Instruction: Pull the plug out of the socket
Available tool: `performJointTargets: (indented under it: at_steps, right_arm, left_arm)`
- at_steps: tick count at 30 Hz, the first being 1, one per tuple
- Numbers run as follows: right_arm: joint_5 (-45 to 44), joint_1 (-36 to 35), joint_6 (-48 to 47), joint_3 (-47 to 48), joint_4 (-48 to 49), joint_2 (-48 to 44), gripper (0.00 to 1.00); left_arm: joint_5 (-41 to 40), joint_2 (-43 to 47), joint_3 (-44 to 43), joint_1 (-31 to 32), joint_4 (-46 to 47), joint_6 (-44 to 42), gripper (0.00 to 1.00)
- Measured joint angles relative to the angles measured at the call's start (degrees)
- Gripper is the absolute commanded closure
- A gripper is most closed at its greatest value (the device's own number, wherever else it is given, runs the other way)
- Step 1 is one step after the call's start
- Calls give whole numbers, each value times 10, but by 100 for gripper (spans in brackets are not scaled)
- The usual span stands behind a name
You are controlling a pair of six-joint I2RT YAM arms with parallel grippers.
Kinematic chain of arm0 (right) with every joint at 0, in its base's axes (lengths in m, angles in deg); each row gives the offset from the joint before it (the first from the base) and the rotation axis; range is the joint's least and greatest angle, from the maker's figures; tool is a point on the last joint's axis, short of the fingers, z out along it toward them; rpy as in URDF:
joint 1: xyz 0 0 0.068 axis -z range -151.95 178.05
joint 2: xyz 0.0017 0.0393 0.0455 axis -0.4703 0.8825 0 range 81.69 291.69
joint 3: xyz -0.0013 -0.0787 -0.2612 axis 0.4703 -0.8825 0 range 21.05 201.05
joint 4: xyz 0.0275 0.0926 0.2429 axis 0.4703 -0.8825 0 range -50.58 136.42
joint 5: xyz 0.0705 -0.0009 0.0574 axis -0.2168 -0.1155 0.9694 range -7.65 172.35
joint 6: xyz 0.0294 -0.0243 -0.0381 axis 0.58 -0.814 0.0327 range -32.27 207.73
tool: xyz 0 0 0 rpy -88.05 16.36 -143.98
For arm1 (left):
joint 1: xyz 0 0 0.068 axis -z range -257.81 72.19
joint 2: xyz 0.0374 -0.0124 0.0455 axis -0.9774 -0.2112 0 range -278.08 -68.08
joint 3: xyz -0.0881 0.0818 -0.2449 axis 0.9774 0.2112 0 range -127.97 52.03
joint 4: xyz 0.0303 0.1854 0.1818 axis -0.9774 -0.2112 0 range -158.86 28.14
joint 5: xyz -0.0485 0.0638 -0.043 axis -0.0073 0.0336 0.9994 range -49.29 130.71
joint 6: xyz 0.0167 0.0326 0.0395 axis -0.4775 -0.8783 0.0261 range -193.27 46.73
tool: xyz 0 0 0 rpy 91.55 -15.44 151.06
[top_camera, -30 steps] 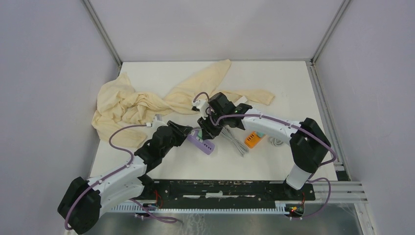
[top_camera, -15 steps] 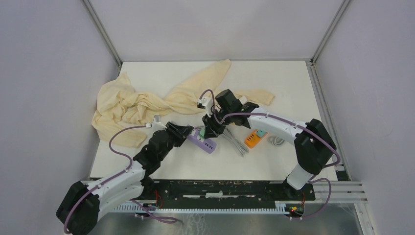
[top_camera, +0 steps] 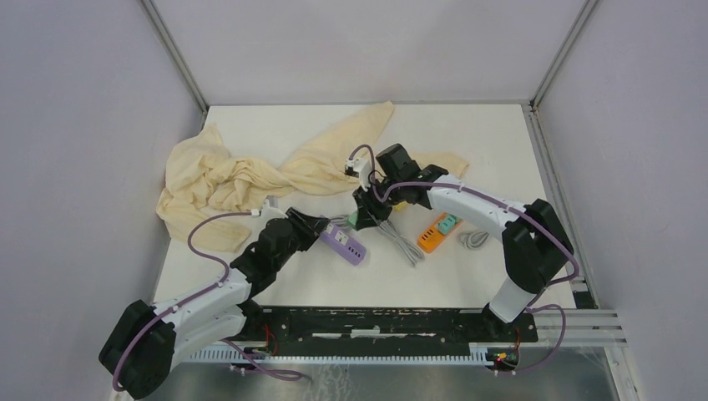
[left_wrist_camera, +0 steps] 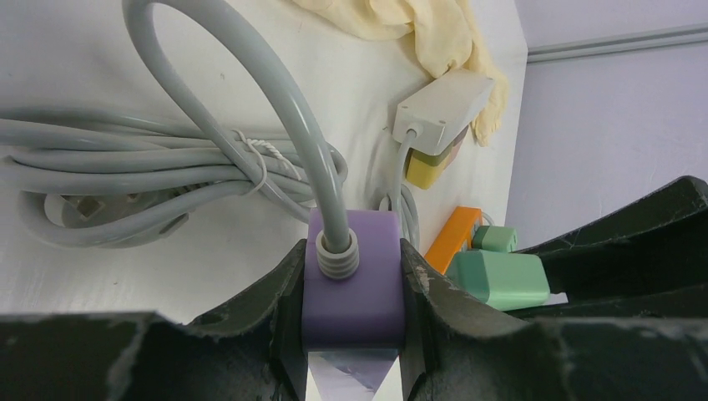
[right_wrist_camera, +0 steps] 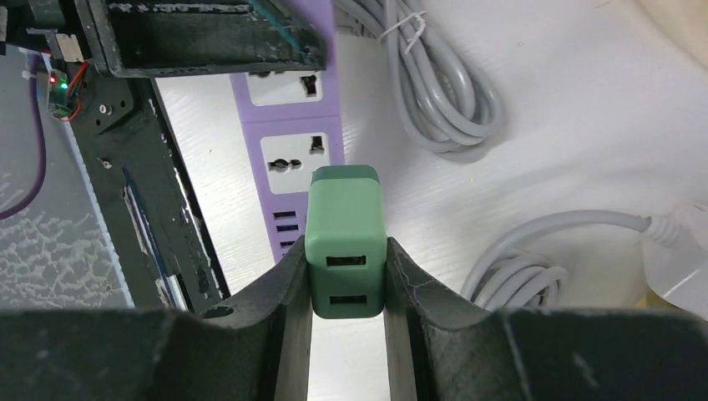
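Observation:
The purple power strip (top_camera: 346, 243) is held up above the white table. My left gripper (top_camera: 321, 227) is shut on its cable end (left_wrist_camera: 354, 288), where the grey cord (left_wrist_camera: 275, 100) enters. My right gripper (top_camera: 361, 219) is shut on the green USB plug (right_wrist_camera: 346, 238) and holds it just off the strip, beside the strip's sockets (right_wrist_camera: 289, 160); the plug's prongs are hidden. In the left wrist view the green plug (left_wrist_camera: 498, 281) sits to the right of the strip, between the right gripper's black fingers.
The strip's coiled grey cable (top_camera: 402, 242) lies behind it. An orange power strip (top_camera: 431, 238) with a second green plug (top_camera: 448, 222) lies further right, next to a white cable coil (top_camera: 473, 241). A white-and-yellow adapter (left_wrist_camera: 438, 121) and a cream cloth (top_camera: 225, 180) lie behind.
My right gripper has moved right and away from the purple strip with the green plug in it. The left gripper stays shut on the strip.

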Motion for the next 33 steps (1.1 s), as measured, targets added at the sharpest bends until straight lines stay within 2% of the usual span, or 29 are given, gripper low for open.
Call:
performJointTargets:
  at_steps: [2,5,9,13,15,18,23,29,33]
  right_arm:
    - [23,23,-6,0,0,0,100]
    - [43,21,-8,-1,-1,0,100]
    - [80,18,-17,0,-11,-5,93]
    - [119,62,-23,0,-20,-35,95]
    - [128,101,-23,0,-19,-57,100]
    - [119,175,-10,0,-9,-91,100]
    - [48,318,57,-2,29,-107,99]
    - [-41,486,138,-4,46,-54,91]
    - [-70,558,170,-4,47,19,88]
  left_arm:
    - [0,0,0,-1,0,0,97]
    - [0,0,0,-6,0,0,97]
    - [4,13,3,-7,1,-6,97]
    - [25,48,31,-7,26,-27,97]
    - [41,67,50,-8,46,-40,97]
    - [67,94,71,-9,71,-62,97]
    - [105,129,82,-9,97,-92,97]
    - [130,147,83,-9,108,-99,97]
    - [140,159,86,-9,110,-100,97]
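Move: My right hand already holds the freed green plug and makes for bare table about 20 cm ahead and 37 cm to its right, some 10 cm lower. On the way, the yellow and pink plugs sit roughly 10 cm ahead and 14 cm right, and the cloth's end about 22 cm ahead and 31 cm right. From my left hand, the green plug is about 9 cm right and 1 cm ahead, and the purple socket's middle 5 cm back and 6 cm right. Keeping the green plug pinched, I swing my right hand about 35 cm right and 20 cm forward, arching up over the yellow and pink plugs, then sinking towards the bare table beyond the cloth's end, turning some 70 degrees clockwise. My left hand keeps its grip on the purple socket's cable end, lifts about 5 cm, draws back a little less, tips up and turns clockwise. ##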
